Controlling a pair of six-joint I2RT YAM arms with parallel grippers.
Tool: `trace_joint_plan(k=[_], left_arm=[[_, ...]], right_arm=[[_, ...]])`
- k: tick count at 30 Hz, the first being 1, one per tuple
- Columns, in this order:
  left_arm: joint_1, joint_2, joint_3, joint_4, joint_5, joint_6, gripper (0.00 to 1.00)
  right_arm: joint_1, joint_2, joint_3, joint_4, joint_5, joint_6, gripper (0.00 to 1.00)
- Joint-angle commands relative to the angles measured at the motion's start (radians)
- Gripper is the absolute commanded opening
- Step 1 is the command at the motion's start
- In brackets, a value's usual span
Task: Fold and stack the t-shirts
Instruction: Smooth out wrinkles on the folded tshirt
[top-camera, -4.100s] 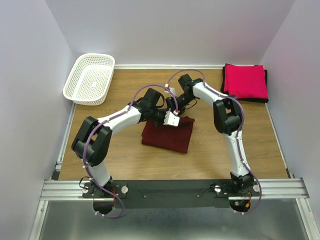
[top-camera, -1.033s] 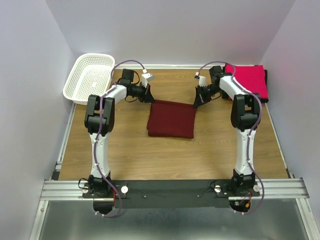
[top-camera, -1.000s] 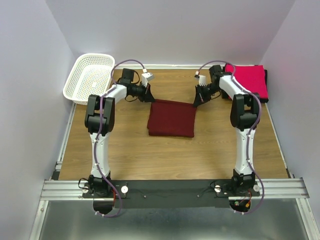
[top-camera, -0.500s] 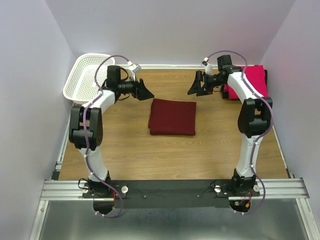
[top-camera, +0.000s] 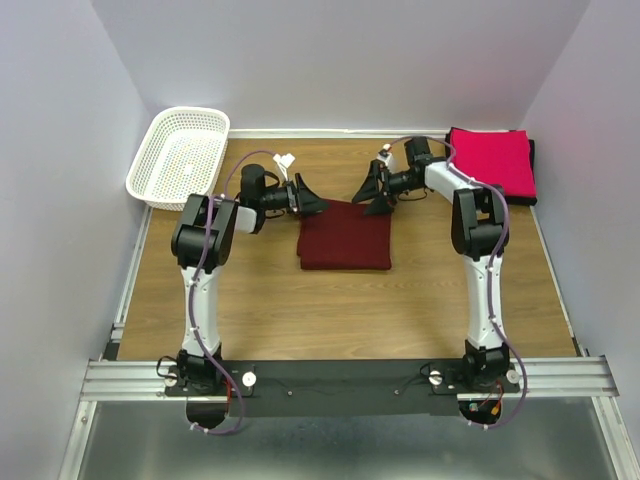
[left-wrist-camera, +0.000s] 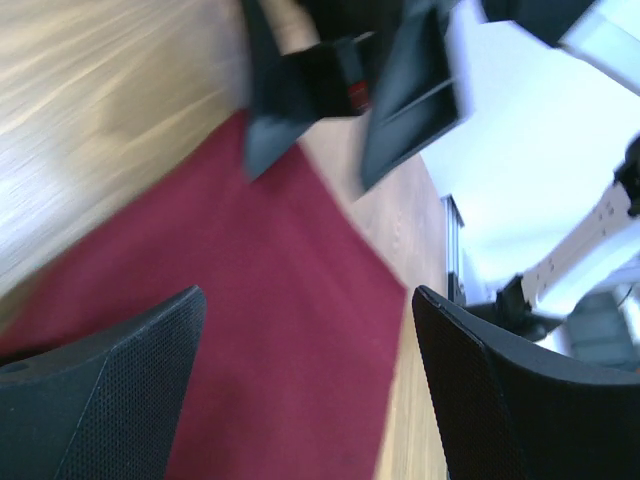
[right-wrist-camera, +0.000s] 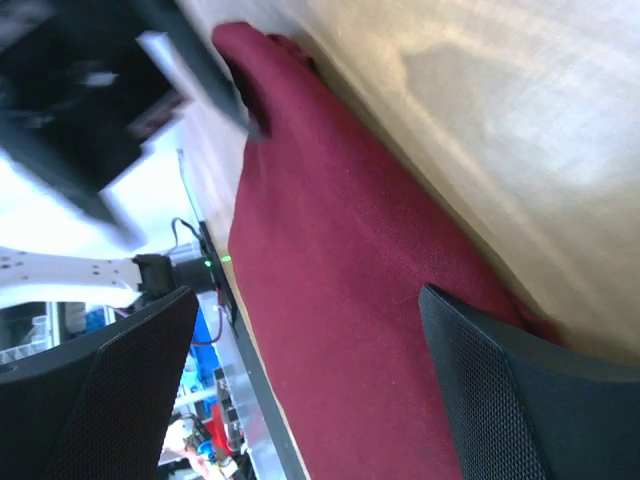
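A dark maroon t-shirt (top-camera: 346, 236) lies folded into a rectangle at the middle of the table; it also shows in the left wrist view (left-wrist-camera: 260, 330) and the right wrist view (right-wrist-camera: 350, 330). My left gripper (top-camera: 312, 201) is open and empty, low at the shirt's far left corner. My right gripper (top-camera: 373, 193) is open and empty, low at the shirt's far right corner. A folded bright pink-red t-shirt (top-camera: 492, 162) lies at the far right on a black one (top-camera: 531, 172) that shows only at its edge.
A white mesh basket (top-camera: 180, 156) stands at the far left corner. Purple walls close in the table on both sides and at the back. The metal rail with both arm bases (top-camera: 350, 378) runs along the near edge.
Both grippers have let go of the maroon shirt's far corners, lifted away, then come down again, open, at those corners. The shirt now lies flat and squarer.
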Motion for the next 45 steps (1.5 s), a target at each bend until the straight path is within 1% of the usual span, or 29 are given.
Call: trace_joint_plan(k=[1, 4, 6, 8, 9, 11, 12, 13, 14, 15, 17, 19, 22, 24, 26, 27, 28, 30, 32, 34, 35, 36, 37, 38, 39, 42, 45], left_arm=[[0.044, 0.062, 0.02, -0.014, -0.062, -0.032, 0.92], [0.083, 0.041, 0.027, -0.125, -0.105, 0.083, 0.92], [0.104, -0.014, 0.006, -0.131, -0.113, 0.101, 0.92], [0.11, -0.07, -0.025, -0.136, -0.096, 0.113, 0.92], [0.107, -0.135, -0.039, -0.137, -0.087, 0.117, 0.92], [0.095, -0.205, -0.077, -0.137, -0.076, 0.119, 0.92], [0.083, -0.266, -0.12, -0.137, -0.07, 0.119, 0.92], [0.052, -0.294, -0.144, -0.133, -0.068, 0.121, 0.92], [0.034, -0.318, -0.167, -0.13, -0.068, 0.119, 0.92], [-0.007, -0.352, -0.202, -0.125, -0.071, 0.115, 0.92], [-0.045, -0.358, -0.224, -0.096, -0.081, 0.098, 0.92], [-0.075, -0.337, -0.244, -0.062, -0.087, 0.047, 0.92], [-0.106, -0.271, -0.27, 0.037, -0.093, -0.034, 0.92], [-0.111, -0.225, -0.296, 0.037, -0.125, -0.047, 0.92], [-0.101, -0.199, -0.303, -0.098, -0.176, 0.02, 0.92], [-0.089, -0.177, -0.298, -0.157, -0.24, 0.059, 0.92], [-0.08, -0.171, -0.302, -0.195, -0.257, 0.108, 0.92], [-0.045, -0.16, -0.318, -0.219, -0.285, 0.127, 0.92], [-0.023, -0.163, -0.321, -0.229, -0.268, 0.153, 0.92], [-0.012, -0.205, -0.321, -0.233, -0.24, 0.177, 0.92], [-0.017, -0.231, -0.324, -0.24, -0.213, 0.214, 0.92], [-0.037, -0.299, -0.345, -0.24, -0.205, 0.223, 0.92], [-0.037, -0.336, -0.361, -0.24, -0.197, 0.229, 0.92], [-0.064, -0.37, -0.376, -0.227, -0.19, 0.23, 0.92], [-0.081, -0.428, -0.408, -0.217, -0.174, 0.208, 0.92], [-0.137, -0.487, -0.476, -0.119, -0.16, 0.136, 0.92], [-0.172, -0.475, -0.487, -0.055, -0.154, 0.096, 0.92]], right_arm=[[-0.024, 0.098, 0.052, 0.019, 0.071, -0.028, 1.0], [-0.041, 0.093, 0.081, 0.016, 0.075, -0.037, 1.0], [-0.044, 0.055, 0.089, 0.016, 0.072, -0.031, 1.0], [-0.046, -0.031, 0.078, 0.016, 0.052, -0.023, 1.0], [-0.046, -0.062, 0.043, 0.019, 0.039, -0.007, 1.0], [-0.043, -0.143, -0.01, 0.022, -0.016, 0.018, 1.0], [-0.038, -0.17, -0.043, 0.025, -0.034, 0.03, 1.0], [-0.021, -0.194, -0.125, 0.035, -0.043, 0.049, 1.0], [-0.012, -0.235, -0.164, 0.044, -0.06, 0.055, 1.0], [-0.004, -0.252, -0.199, 0.07, -0.07, 0.073, 1.0], [0.023, -0.277, -0.309, 0.129, -0.092, 0.127, 1.0], [0.037, -0.287, -0.359, 0.194, -0.08, 0.191, 1.0], [0.05, -0.255, -0.431, 0.231, -0.063, 0.216, 1.0], [0.048, -0.228, -0.458, 0.231, -0.052, 0.205, 1.0], [0.037, -0.189, -0.468, 0.228, -0.034, 0.172, 1.0], [0.031, -0.177, -0.457, 0.225, -0.022, 0.153, 1.0], [0.017, -0.153, -0.446, 0.223, -0.011, 0.142, 1.0], [0.002, -0.14, -0.414, 0.213, 0.015, 0.123, 1.0], [-0.01, -0.151, -0.402, 0.205, 0.015, 0.119, 1.0], [-0.01, -0.187, -0.402, 0.199, -0.006, 0.131, 1.0], [-0.01, -0.229, -0.425, 0.202, -0.047, 0.144, 1.0], [-0.01, -0.249, -0.437, 0.205, -0.075, 0.17, 1.0], [-0.01, -0.269, -0.452, 0.206, -0.099, 0.178, 1.0], [-0.006, -0.296, -0.481, 0.208, -0.113, 0.182, 1.0], [-0.004, -0.344, -0.5, 0.21, -0.126, 0.188, 1.0], [0.023, -0.405, -0.567, 0.232, -0.141, 0.236, 1.0], [0.066, -0.448, -0.626, 0.344, -0.143, 0.354, 1.0]])
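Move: The folded t-shirt lies under and just nearer the robot than both open hands. Its middle is about 7 cm back and 7 cm right of the left hand, 6 cm below; from the right hand it is some 7 cm back and 4 cm left, only 2 cm below. The empty white basket stands around 35 cm left and 12 cm ahead of the left hand; the red shirt pile is roughly 32 cm right and 11 cm ahead of the right hand. The t-shirt gets two short outward strokes from the wide-open grippers: the left sinks to it and sweeps forward-left about 5 cm while the right, already low on it, slides 2 cm forward. Both lift, swing back some 10 cm, come down nearer its near edge and stroke again, left hand outward and forward, right hand mainly forward, then rise and draw back towards the robot. ##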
